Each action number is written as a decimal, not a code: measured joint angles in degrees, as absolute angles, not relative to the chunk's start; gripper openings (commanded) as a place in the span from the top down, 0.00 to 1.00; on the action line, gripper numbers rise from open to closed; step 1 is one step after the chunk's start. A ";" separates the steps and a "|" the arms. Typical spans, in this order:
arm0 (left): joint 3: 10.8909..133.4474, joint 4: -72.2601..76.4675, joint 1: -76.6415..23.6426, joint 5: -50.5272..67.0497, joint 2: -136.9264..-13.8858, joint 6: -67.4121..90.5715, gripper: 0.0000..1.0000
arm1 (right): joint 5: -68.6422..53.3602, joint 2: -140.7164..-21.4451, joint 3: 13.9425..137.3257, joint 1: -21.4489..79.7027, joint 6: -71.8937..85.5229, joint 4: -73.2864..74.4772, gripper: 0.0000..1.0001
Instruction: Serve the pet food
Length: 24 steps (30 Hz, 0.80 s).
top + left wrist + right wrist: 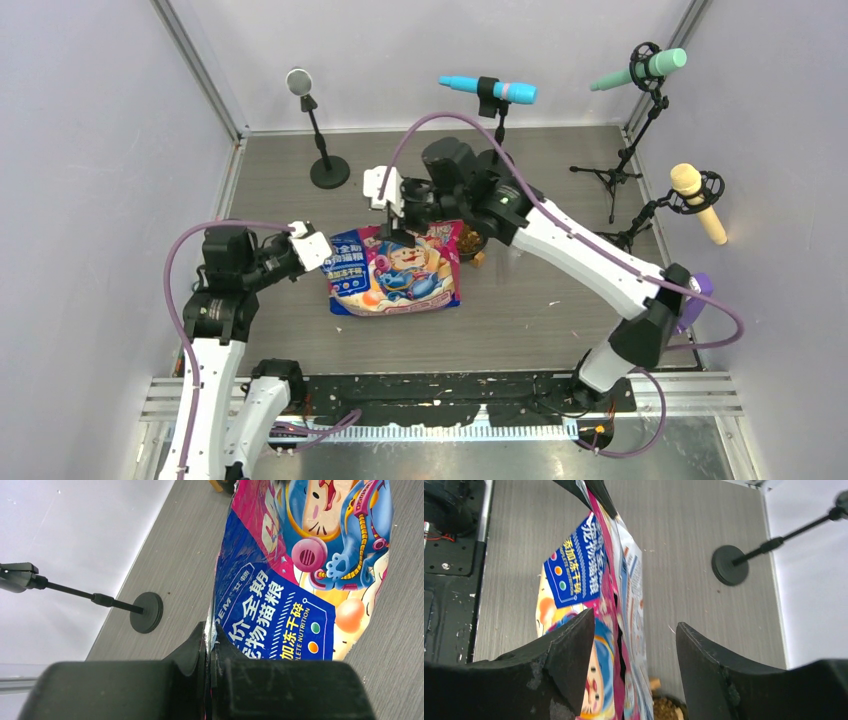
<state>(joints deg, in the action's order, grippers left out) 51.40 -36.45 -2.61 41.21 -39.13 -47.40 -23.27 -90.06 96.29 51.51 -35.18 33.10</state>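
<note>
The glossy pink-and-blue pet food bag (395,272) is held up above the grey table, its printed face towards the front. My left gripper (325,255) is shut on the bag's left edge (220,625); the foil seam is pinched between its jaws (210,635). My right gripper (635,620) stands open over the middle of the bag's open top edge, with neither finger pressing it. Just beyond the bag's right end sits a small black bowl (472,243) holding brown pet food (666,707).
A grey microphone stand's round base (329,172) stands behind the bag to the left. Blue (490,92), green (640,70) and yellow (697,200) microphones on stands line the back and right. A few crumbs (552,303) lie right of the bag.
</note>
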 measured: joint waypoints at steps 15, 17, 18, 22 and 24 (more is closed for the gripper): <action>51.59 -36.29 -2.61 41.69 -39.72 -47.33 1.00 | -16.43 -96.27 92.31 58.87 -36.05 19.20 0.54; 51.59 -36.32 -2.61 41.80 -39.66 -47.33 1.00 | -13.37 -96.27 90.91 59.75 -36.88 17.06 0.65; 51.59 -36.38 -2.59 41.87 -39.62 -47.35 1.00 | -11.77 -96.27 90.26 60.14 -37.76 16.19 0.69; 51.59 -36.53 -2.46 42.33 -39.42 -48.16 1.00 | -6.79 -95.33 87.88 60.97 -39.38 12.84 0.80; 51.59 -36.53 -2.46 42.81 -39.42 -48.88 1.00 | -5.23 -94.41 86.50 61.39 -39.86 12.03 0.79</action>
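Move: From the right gripper, open over the pet food bag's upright top edge, the spot to pinch is about 6 cm left, 1 cm farther out and 4 cm lower. The bag's body hangs about 3 cm nearer the base, level sideways, 15 cm below; the near filled bowl is roughly 6 cm farther out, 13 cm right and 28 cm below. From the left gripper, already holding the edge, that spot is about 5 cm right, 1 cm ahead, level. Slide the right gripper left along the bag's top edge towards the left gripper, about 6 cm, sinking 3 to 4 cm so the open fingers straddle the edge. Then close them in a pinch on it, rolling the wrist some 15 degrees. Keep the left gripper still and shut on its part of the edge. ##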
